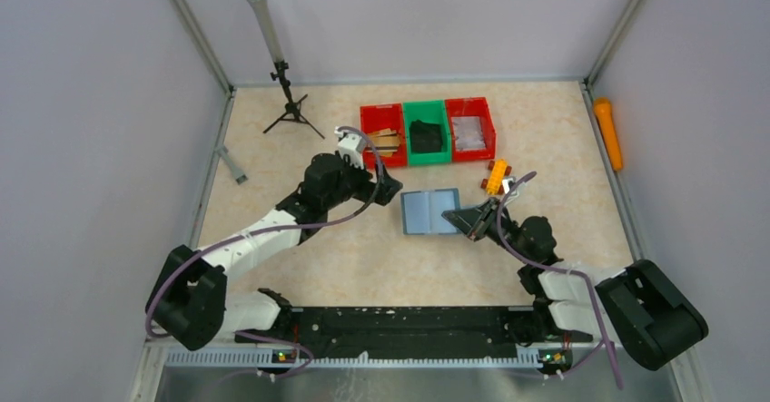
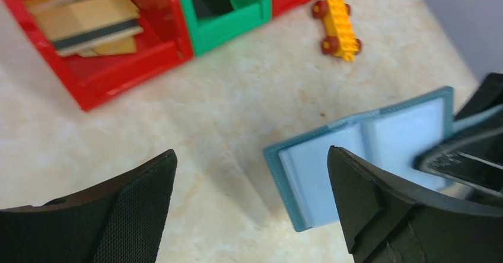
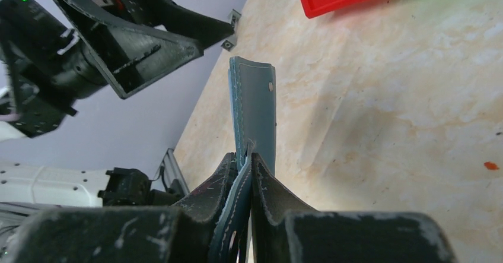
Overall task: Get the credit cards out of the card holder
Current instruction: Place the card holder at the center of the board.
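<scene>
The card holder (image 1: pixel 429 211) hangs open above the table, teal outside and pale blue inside (image 2: pixel 320 162). My right gripper (image 1: pixel 474 219) is shut on its right edge, and in the right wrist view the leather edge (image 3: pixel 258 105) stands pinched between the jaws (image 3: pixel 246 156). My left gripper (image 1: pixel 386 187) hangs open and empty just left of the holder, between it and the left red bin (image 1: pixel 368 134). Its jaws stand wide (image 2: pixel 252 180) over bare table. Credit cards (image 2: pixel 89 25), tan with a dark stripe, lie in that left red bin.
A green bin (image 1: pixel 426 152) holding a black lump and a second red bin (image 1: pixel 470 150) stand in a row behind the holder. A yellow toy block (image 1: pixel 496 177) lies near the right gripper. A small tripod (image 1: pixel 289 102) stands back left, an orange object (image 1: pixel 607 132) at the right wall.
</scene>
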Controlling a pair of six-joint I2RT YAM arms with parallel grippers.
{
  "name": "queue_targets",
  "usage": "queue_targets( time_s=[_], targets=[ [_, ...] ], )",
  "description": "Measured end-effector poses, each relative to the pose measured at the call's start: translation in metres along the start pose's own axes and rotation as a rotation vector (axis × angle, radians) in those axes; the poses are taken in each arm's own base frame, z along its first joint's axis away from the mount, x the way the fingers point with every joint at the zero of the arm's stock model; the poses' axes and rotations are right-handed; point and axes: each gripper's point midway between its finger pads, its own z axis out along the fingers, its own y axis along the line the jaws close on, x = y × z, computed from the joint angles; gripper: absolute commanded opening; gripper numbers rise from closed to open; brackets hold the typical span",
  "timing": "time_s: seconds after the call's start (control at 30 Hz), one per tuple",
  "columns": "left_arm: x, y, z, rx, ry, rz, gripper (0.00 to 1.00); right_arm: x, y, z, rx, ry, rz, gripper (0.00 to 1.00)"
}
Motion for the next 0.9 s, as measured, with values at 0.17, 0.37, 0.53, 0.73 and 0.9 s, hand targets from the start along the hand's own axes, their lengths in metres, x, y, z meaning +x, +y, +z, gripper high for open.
queue_targets(
  time_s=[0.17, 0.37, 0.53, 0.73, 0.9],
  targets=[
    [0.025, -0.023, 0.004, 0.24, 0.019, -0.205, 0.99, 0.002, 0.003, -0.001, 0.002, 0.011, 0.072, 0.0],
    [0.036, -0.056, 0.002, 0.469, 0.063, -0.337, 0.99, 0.0, 0.008, -0.001, -0.005, 0.014, 0.111, 0.0],
    [0.023, -0.075, -0.007, 0.591, 0.036, -0.373, 0.99, -0.016, 0.023, 0.002, -0.042, -0.028, 0.092, 0.0],
    [0.019, -0.082, -0.011, 0.643, 0.042, -0.405, 0.99, -0.032, 0.038, 0.005, -0.071, -0.068, 0.075, 0.0],
    [0.017, -0.072, -0.008, 0.595, 0.034, -0.425, 0.99, -0.046, 0.053, 0.003, -0.093, -0.096, 0.051, 0.0]
  ],
)
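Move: The card holder hangs open in the right hand's pinch, its middle about 10 cm to the left hand's right, 5 cm back and 3 cm lower; from the right hand, the middle lies some 5 cm left and 2 cm ahead, at about its height. From the left hand, the left red box is roughly 24 cm ahead and 2 cm left, the green box 24 cm ahead and 9 cm right, both about 15 cm below. The right hand keeps its pinch on the card holder's right side and, after a short hold, lifts about 7 cm almost straight up. Gripper wide open, the left hand comes back and right some 6 cm each way, sinking slightly, then rising about 3 cm, and swings clockwise and rolls by some 30 degrees to bring its fingers around the holder's free left edge; it eases outward slightly at the end, without closing. ##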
